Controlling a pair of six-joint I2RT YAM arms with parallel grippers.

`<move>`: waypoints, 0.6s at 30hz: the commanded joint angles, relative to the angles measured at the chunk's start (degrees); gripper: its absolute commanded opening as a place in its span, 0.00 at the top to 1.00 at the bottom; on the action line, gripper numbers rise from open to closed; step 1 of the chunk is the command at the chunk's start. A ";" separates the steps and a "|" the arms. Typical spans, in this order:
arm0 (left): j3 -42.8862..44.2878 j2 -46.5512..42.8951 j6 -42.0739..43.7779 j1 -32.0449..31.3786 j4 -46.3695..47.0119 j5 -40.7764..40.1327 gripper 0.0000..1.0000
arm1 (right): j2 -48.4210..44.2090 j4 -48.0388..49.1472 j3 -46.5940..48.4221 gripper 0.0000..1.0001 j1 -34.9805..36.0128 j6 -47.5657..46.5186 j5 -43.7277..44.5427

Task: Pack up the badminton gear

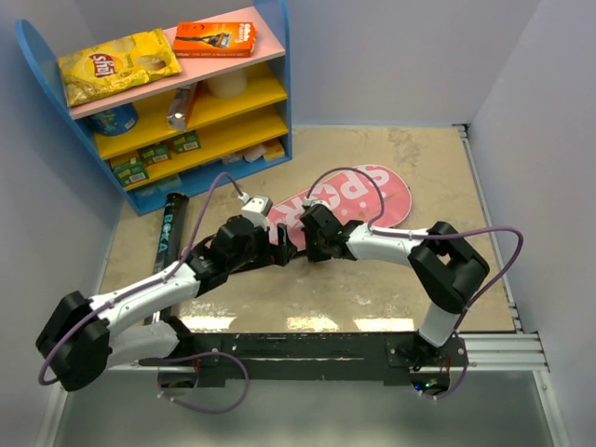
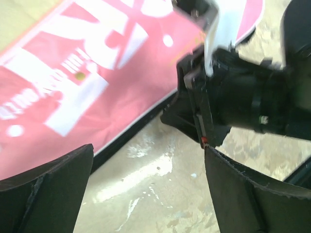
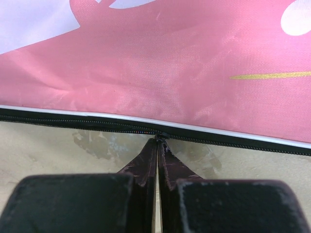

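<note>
The pink "SPORT" racket cover (image 1: 372, 197) with black edging lies flat on the table, right of centre. My right gripper (image 1: 312, 250) is at its near edge. In the right wrist view its fingertips (image 3: 159, 141) are pressed together, shut on the zipper pull (image 3: 160, 136) of the black zipper along the cover (image 3: 170, 58). My left gripper (image 1: 282, 244) hovers just left of it, open, with only bare table between its fingers (image 2: 48, 189). Beyond it are the cover (image 2: 73, 63) and the right gripper (image 2: 218, 102). A long black tube (image 1: 165, 235) lies at the left by the shelf.
A blue shelf unit (image 1: 279, 102) stands at the back left with a yellow chip bag (image 1: 116, 63) and an orange box (image 1: 214, 39) on top and small packets below. Grey walls close in the left, back and right sides.
</note>
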 commanded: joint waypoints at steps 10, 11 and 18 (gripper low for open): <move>2.93 -5.75 -2.15 0.81 -23.83 -17.16 0.00 | -1.22 4.12 -2.57 1.00 -9.82 -2.60 -1.57; 2.49 -5.22 -2.94 1.25 -23.65 -17.16 0.00 | -1.39 4.12 -2.92 1.00 -10.69 -3.39 -1.58; 1.96 -2.94 -4.88 5.29 -25.14 -18.13 0.00 | -1.39 3.42 -1.69 1.00 -17.89 -6.82 -2.37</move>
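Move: The right hand already has the racket bag's zip slider at its fingertips; the bag's rounded head end lies about 17 cm ahead and 21 cm to its right. From the open left hand, the bag's narrow tail end lies about 16 cm left, 4 cm back and 10 cm below. The zip slider is roughly 6 cm right of the left hand, level with it and 10 cm down. The shuttlecock tube stands some 32 cm left of that hand, 4 cm back and 9 cm lower. Keeping its shut fingertips on the zip slider, the right hand first eases forward, then pulls forward and right towards the bag's head end, about 9 cm level, turning some 10 degrees clockwise. The left hand, wide open, swings 9 cm left towards the bag's tail, rising a little and then sinking to 3–4 cm below its start, while rolling its left side up and turning counter-clockwise. ##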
